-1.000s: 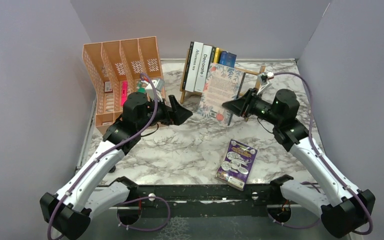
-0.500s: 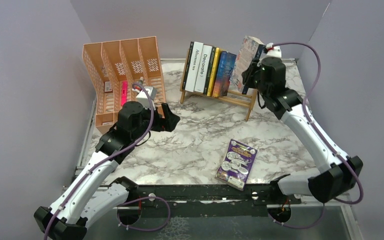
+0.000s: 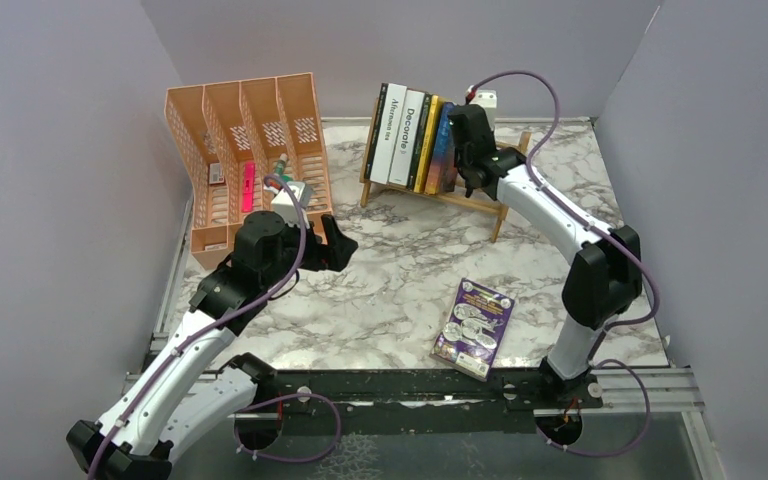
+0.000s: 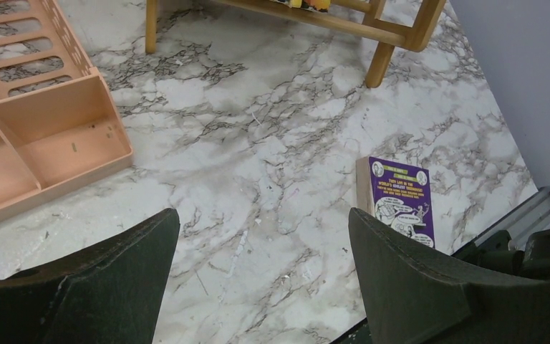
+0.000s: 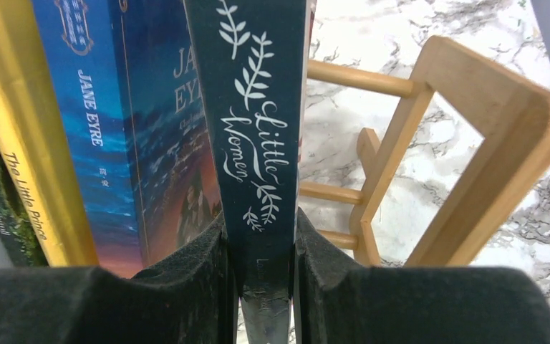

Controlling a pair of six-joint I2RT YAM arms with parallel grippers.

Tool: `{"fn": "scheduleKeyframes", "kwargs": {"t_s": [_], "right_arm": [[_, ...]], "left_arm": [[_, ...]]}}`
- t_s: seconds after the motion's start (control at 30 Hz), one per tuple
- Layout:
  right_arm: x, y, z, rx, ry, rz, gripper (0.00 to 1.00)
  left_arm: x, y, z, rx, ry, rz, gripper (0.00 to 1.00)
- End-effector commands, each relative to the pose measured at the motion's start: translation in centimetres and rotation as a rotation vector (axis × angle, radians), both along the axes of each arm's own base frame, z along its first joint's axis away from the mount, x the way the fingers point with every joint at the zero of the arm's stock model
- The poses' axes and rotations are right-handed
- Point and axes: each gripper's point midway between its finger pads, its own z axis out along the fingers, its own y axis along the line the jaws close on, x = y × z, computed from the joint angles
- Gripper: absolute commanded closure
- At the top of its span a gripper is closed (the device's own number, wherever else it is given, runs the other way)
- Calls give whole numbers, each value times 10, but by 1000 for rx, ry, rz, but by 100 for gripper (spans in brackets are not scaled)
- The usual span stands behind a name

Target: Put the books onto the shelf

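The shelf (image 3: 481, 203), a light-wood rack, stands at the back with several books upright in it, among them the white "Decorate" (image 3: 407, 125). My right gripper (image 3: 462, 165) is at the row's right end. It is shut on the dark navy leaf-patterned "Little Women" spine (image 5: 254, 107), held upright beside the blue "Jane Eyre" (image 5: 107, 129) and a yellow book (image 5: 21, 143). The rack's right end frame (image 5: 465, 143) is just beyond. A purple book (image 3: 473, 328) lies flat on the table. My left gripper (image 3: 345, 240) hovers open and empty over bare marble.
An orange perforated file organiser (image 3: 245, 150) stands at the back left, close to my left arm, with small items in its slots. Grey walls close in the table on three sides. The purple book (image 4: 401, 204) lies near the table's front edge rail.
My right arm has carried the floral book from in front of the rack up and over to the rack's right end, beside the blue book. My left arm has drawn back slightly.
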Motion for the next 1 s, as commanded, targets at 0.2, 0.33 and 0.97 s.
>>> {"fn": "scheduleKeyframes", "kwargs": {"t_s": [0.2, 0.33, 0.97], "right_arm": [[25, 31, -13, 94, -30, 4, 99], [28, 57, -16, 201, -36, 105, 99], [11, 62, -39, 259, 65, 102, 61]], "left_arm": [[-3, -2, -4, 14, -4, -30, 12], [-3, -2, -6, 20, 1, -33, 12], [-3, -1, -8, 27, 8, -27, 12]]}}
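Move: The right hand still pinches the Little Women book low on its spine. The free slot it goes to has its middle about 6 cm ahead of that hand, 4 cm left and 5 cm lower. Jane Eyre stands some 5 cm ahead and 8 cm left, with The Little Prince about 4 cm farther left again; the rack's right end is about 5 cm ahead and 9 cm right. From the idle left hand, the slot is roughly 28 cm ahead, 22 cm right and 7 cm lower. Down and to the left, the right hand lowers the pinched Little Women book about 6 cm into the rack, sinking first, then sliding 4 to 5 cm sideways up against Jane Eyre. The wrist rolls about 10 degrees, its left side rising, to match the row's lean; the hand then all but stops, fingers still closed on the spine. ##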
